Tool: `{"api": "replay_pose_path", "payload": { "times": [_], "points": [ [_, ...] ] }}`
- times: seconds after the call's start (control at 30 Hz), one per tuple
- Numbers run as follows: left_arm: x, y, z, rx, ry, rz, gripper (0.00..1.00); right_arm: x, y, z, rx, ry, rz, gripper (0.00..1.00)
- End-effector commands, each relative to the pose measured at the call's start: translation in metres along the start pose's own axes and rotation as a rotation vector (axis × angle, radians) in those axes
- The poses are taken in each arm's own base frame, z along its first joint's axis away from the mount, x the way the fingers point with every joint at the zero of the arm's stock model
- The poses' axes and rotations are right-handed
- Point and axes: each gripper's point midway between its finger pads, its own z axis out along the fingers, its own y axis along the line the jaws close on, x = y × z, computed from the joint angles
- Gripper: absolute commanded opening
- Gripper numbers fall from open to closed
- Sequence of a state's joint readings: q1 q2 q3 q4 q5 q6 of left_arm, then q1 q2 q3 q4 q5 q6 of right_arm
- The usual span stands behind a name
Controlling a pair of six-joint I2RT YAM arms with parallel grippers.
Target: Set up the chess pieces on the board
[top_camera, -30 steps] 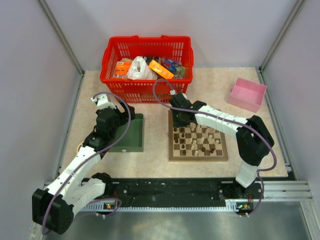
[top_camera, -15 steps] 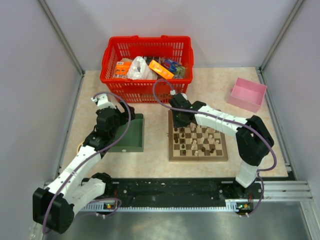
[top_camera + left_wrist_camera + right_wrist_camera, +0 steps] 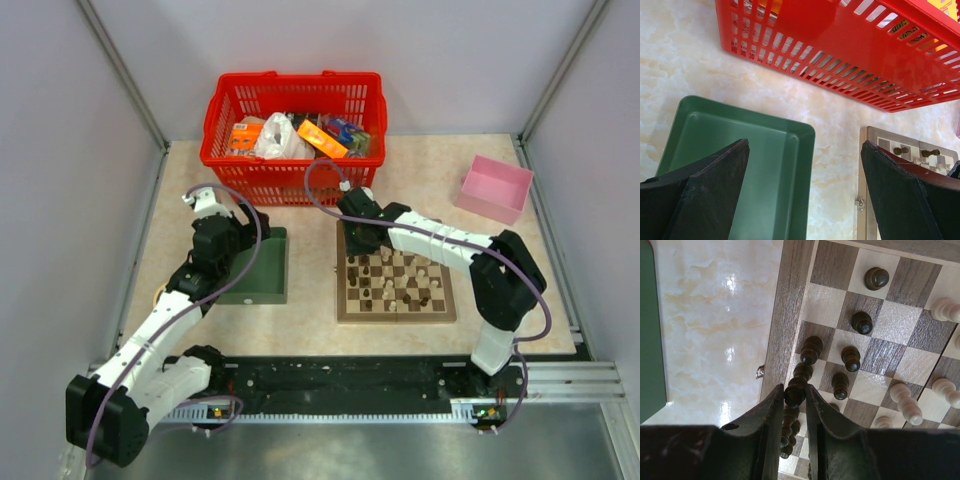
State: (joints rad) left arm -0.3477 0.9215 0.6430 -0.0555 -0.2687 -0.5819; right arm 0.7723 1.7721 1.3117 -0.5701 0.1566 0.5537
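The board [image 3: 343, 300] lies right of centre, with dark and pale chess pieces [image 3: 400, 283] scattered over its squares. My right gripper [image 3: 795, 388] hangs over the board's far left corner [image 3: 357, 243], shut on the head of a dark chess piece [image 3: 796, 392] that stands in the edge column. More dark pieces [image 3: 850, 357] stand just beyond it, and pale ones [image 3: 907, 405] lie to the right. My left gripper [image 3: 805, 145] is open and holds nothing, above the green tray [image 3: 740, 135].
A red basket [image 3: 290, 180] of packets stands behind the board and the green tray [image 3: 262, 270]. A pink box [image 3: 493, 188] sits at the far right. The board's metal clasp [image 3: 760, 371] juts from its left rim.
My right gripper has stayed over the board's far left corner, still holding the dark piece. The left arm has not moved.
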Motion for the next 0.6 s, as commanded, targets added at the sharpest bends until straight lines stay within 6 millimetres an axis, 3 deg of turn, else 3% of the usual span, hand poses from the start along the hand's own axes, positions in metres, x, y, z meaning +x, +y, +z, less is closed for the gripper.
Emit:
{"api": "replay_pose_path", "payload": {
  "times": [0.0, 0.4, 0.57],
  "points": [
    [-0.007, -0.005, 0.002, 0.024, -0.029, -0.021, 0.99, -0.008, 0.013, -0.005, -0.024, -0.021, -0.006, 0.25],
    [-0.007, -0.006, 0.002, 0.032, -0.027, -0.026, 0.99, -0.035, 0.012, -0.049, -0.046, -0.137, -0.002, 0.38],
    [-0.006, -0.006, 0.002, 0.032, -0.026, -0.024, 0.99, -0.025, 0.012, -0.061, -0.074, -0.132, -0.006, 0.46]
  ]
}}
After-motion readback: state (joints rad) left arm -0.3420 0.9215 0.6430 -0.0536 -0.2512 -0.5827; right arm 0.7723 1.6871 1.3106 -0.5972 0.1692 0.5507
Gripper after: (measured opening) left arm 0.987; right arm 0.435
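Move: The tall dark chess piece stands right between my right fingertips, its middle about 2 cm below them, on the fourth square from the far end of the board's leftmost column. One square, some 2 cm, farther out stands a shorter dark piece; a dark pawn stands about 2 cm to the right, and another tall dark piece about 2 cm back. The green tray's middle is some 20 cm to the left, 1 cm back. From my left hand, the tall piece lies about 20 cm right, 2 cm back and 14 cm down. I keep my right hand in place over the board and ease the fingers apart, letting go of the tall dark piece's head. Then I lift nearly straight up about 3 cm, picking up speed, with the fingers still spreading on either side of it to a bit under half open and the wrist barely tilting. ##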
